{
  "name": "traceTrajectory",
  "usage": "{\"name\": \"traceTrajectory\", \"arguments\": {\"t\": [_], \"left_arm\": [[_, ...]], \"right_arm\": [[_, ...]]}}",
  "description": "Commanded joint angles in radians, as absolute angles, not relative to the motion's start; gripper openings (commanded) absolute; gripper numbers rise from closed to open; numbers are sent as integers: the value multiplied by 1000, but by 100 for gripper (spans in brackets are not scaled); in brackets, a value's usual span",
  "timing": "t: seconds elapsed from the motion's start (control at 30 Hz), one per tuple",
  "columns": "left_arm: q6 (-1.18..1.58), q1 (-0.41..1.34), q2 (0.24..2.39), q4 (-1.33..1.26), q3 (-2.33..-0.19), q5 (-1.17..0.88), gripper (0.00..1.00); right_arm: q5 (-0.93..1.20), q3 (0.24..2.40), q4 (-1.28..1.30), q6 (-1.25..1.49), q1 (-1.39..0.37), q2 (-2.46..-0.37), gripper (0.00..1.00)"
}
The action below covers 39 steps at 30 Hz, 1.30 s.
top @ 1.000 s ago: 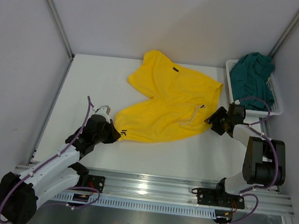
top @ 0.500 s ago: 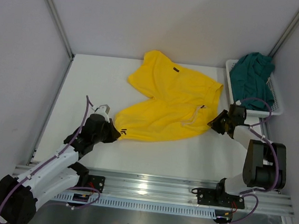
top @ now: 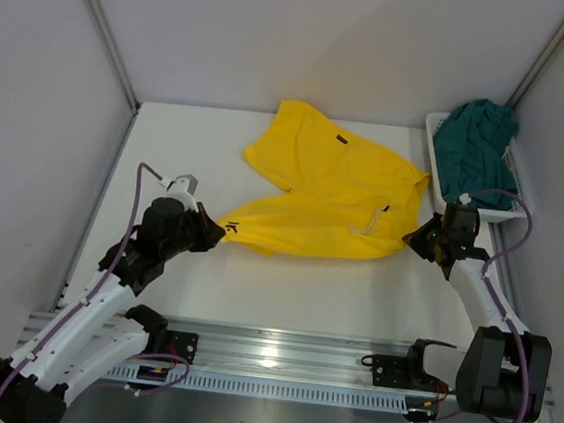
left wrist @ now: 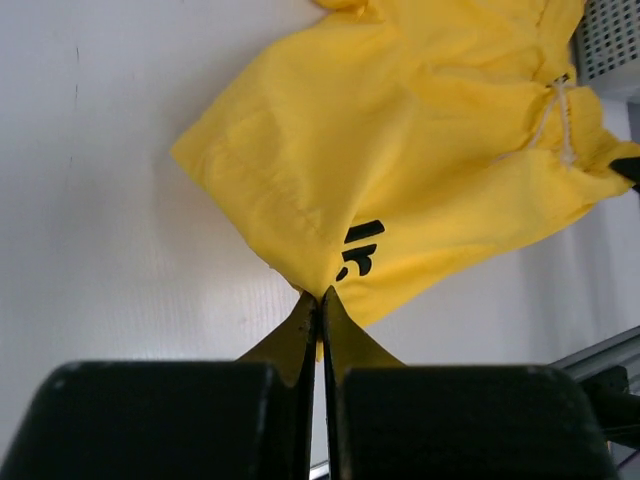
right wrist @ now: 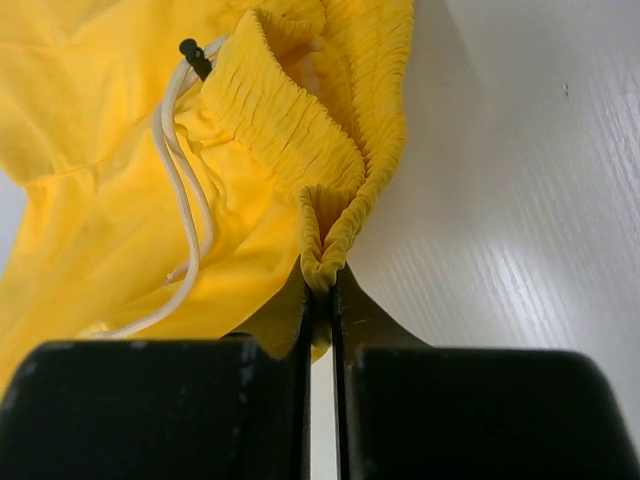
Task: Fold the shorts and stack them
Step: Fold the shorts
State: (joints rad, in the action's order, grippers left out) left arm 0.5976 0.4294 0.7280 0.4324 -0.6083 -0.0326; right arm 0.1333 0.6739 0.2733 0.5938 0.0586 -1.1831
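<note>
The yellow shorts point(top: 329, 191) lie spread across the middle of the white table, stretched between both arms. My left gripper point(top: 222, 232) is shut on the hem corner of one leg, beside the dark logo point(left wrist: 360, 250); the pinch shows in the left wrist view point(left wrist: 321, 297). My right gripper point(top: 415, 234) is shut on the ribbed waistband point(right wrist: 300, 130) at its end, next to the white drawstring point(right wrist: 180, 150). The dark teal shorts point(top: 478, 145) sit bunched in the basket at the back right.
A white mesh basket point(top: 519, 199) stands against the right wall, close behind the right arm. Grey walls enclose the table on three sides. A metal rail point(top: 278, 356) runs along the near edge.
The right gripper closed on the waistband and moved slightly right and up. The left gripper lifted its leg corner. The yellow shorts are drawn tauter and shifted slightly.
</note>
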Motion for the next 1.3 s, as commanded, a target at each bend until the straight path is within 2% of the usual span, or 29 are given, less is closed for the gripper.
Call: {"name": "traceTrajectory", "arguments": {"t": [0.0, 0.3, 0.43, 0.57, 0.77, 0.93, 0.97, 1.07, 1.1, 1.2, 1.27], "left_arm": [[554, 408, 686, 540, -725, -11, 0], [456, 396, 644, 735, -998, 233, 0], [410, 380, 684, 747, -1054, 252, 0], [374, 361, 724, 742, -1133, 262, 0], [334, 331, 773, 765, -1204, 250, 0], [348, 330, 736, 769, -1138, 152, 0], [354, 330, 724, 759, -1073, 96, 1], [393, 330, 675, 718, -944, -62, 9], [412, 330, 649, 700, -912, -121, 21], [452, 333, 597, 600, -744, -315, 46], [475, 404, 574, 557, -698, -328, 52]], "right_arm": [[152, 673, 367, 572, 64, -1117, 0], [196, 646, 482, 598, -58, -931, 0], [199, 686, 532, 588, -55, -928, 0], [222, 730, 548, 589, -52, -933, 0], [256, 909, 652, 592, -69, -942, 0], [256, 940, 736, 566, -75, -914, 0], [247, 928, 736, 561, -74, -902, 0], [230, 876, 715, 549, -61, -902, 0], [232, 861, 688, 549, -58, -911, 0], [227, 821, 631, 548, -46, -952, 0], [218, 808, 605, 551, -38, -979, 0]]}}
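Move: Hanging pinched in the left fingers is the shorts' leg hem, its black logo some 2 cm ahead and 3 cm right. The bare table where the leg can spread lies about 7 cm back, 2 cm left and 14 cm below this hand. From the right hand, still gripping the waistband, that spot is about 15 cm back and 46 cm left; the drawstring is 10 cm ahead, 10 cm left, the basket 26 cm ahead, 16 cm right. Swinging the leg hem up about 16 cm and out to the left, nose tipping up, the left hand then drops some 10 cm, coming back right and slightly towards the base, as its fingers open about halfway and let go. The right hand keeps its pinch on the waistband, draws back and left, lifts to about 11 cm, then sinks 4 cm. ##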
